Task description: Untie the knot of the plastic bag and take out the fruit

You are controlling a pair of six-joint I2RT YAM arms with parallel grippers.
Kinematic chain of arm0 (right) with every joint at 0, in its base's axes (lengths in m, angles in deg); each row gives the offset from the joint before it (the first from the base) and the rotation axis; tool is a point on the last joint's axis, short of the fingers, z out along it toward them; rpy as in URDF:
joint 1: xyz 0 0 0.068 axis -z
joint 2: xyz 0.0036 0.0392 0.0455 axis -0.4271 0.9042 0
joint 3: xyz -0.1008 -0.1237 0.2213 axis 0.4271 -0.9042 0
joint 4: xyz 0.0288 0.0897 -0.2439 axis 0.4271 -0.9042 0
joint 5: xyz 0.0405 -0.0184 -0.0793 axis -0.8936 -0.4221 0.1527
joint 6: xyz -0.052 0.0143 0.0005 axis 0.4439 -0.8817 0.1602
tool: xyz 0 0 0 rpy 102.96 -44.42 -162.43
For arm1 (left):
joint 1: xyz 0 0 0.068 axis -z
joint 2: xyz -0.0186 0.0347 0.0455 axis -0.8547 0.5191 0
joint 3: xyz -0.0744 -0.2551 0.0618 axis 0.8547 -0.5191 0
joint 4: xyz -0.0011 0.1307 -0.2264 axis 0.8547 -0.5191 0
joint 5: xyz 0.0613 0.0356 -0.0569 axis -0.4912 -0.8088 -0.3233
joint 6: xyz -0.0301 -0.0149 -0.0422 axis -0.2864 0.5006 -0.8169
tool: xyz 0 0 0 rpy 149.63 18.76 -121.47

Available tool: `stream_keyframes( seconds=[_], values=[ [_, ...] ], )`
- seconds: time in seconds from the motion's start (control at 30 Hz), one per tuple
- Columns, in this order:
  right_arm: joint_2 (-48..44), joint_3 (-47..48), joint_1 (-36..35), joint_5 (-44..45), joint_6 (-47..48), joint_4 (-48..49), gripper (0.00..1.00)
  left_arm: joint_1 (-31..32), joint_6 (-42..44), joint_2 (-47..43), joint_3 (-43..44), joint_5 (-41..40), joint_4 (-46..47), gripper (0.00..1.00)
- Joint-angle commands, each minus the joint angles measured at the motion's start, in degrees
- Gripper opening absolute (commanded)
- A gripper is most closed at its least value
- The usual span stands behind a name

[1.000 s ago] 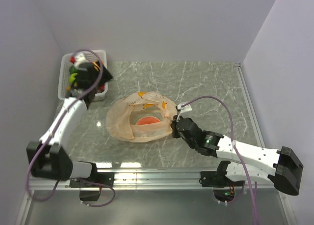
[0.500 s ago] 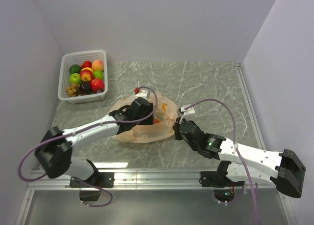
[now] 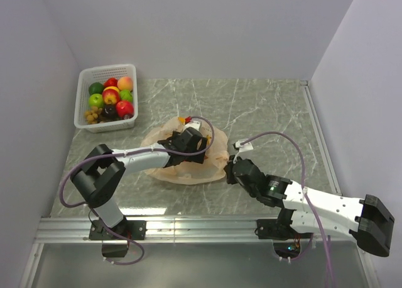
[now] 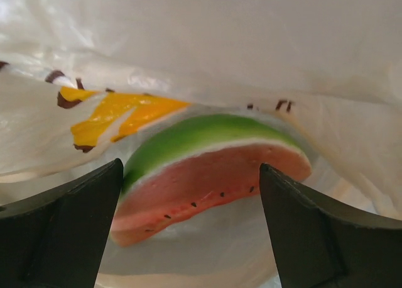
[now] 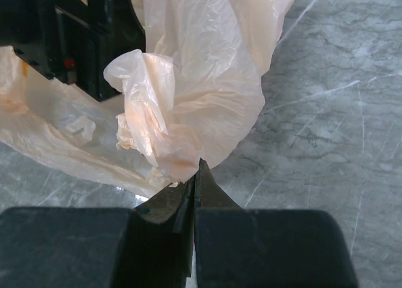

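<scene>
The peach plastic bag (image 3: 164, 165) lies mid-table with its mouth open; no knot shows. My left gripper (image 3: 190, 141) is inside the mouth, open. In the left wrist view the left gripper (image 4: 190, 168) has a finger (image 4: 63, 231) on each side of a watermelon wedge (image 4: 207, 168), green rind up, lying in the bag (image 4: 251, 43); it does not touch the wedge. My right gripper (image 3: 230, 169) is shut on the bag's right edge. In the right wrist view the right gripper (image 5: 196, 170) pinches the thin plastic (image 5: 207, 93) low over the table.
A white basket (image 3: 81, 94) at the back left holds several toy fruits: red apples, green apples, a tan ball cluster and a dark fruit. Grey marble table (image 3: 270, 112) with walls on three sides. The left gripper's black body (image 5: 88, 36) shows in the right wrist view.
My left arm has swung from the basket to the bag and pushed its gripper into the mouth. My right gripper has shifted slightly right and nearer, still holding the bag's edge.
</scene>
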Motion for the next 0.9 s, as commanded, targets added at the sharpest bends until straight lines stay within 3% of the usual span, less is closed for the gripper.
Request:
stream_keyframes(
  seconds=[0.0,0.27,0.43,0.57,0.73,0.87],
  values=[
    [0.68,0.38,0.2,0.09,-0.31,2.06,0.0,0.55,2.12,0.78,0.11,5.13,3.87,0.94],
    [2.88,0.9,0.21,-1.14,-0.22,3.65,0.0,0.55,1.07,3.41,-2.7,1.8,6.5,0.92],
    [2.71,1.78,0.21,-0.62,0.66,2.68,0.0,0.46,-1.38,7.45,-1.65,-0.14,3.88,0.99],
    [1.74,1.69,0.38,0.35,1.36,2.15,0.0,0.46,-4.99,5.01,-3.5,1.09,3.34,0.99],
    [2.27,2.22,0.73,0.53,2.76,2.07,0.0,0.55,-11.05,1.13,-8.32,1.36,4.56,0.74],
    [3.06,4.33,1.26,1.4,3.65,1.45,0.0,0.55,-12.29,-1.24,-11.14,1.44,5.54,0.42]
  ],
)
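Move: The watermelon slice lies inside the bag just off the left fingertips, about 2 cm ahead, 1 cm to the right and 3 cm below. The bag's gathered edge, held by the right gripper, is some 9 cm back, 10 cm to the right and 5 cm higher, and the bag's near rim lies about 11 cm back and 1 cm to the right. From the right hand the slice is roughly 11 cm ahead, 9 cm to the left and 9 cm below. Down about 2.5 cm and a little to the right goes the left hand, wide open, to straddle the watermelon slice in the bag; it then draws back some 2 cm, easing left, while its fingers close to about half and pinch the slice's near end. The right gripper keeps its shut hold on the bag's edge, sinking about a centimetre. ##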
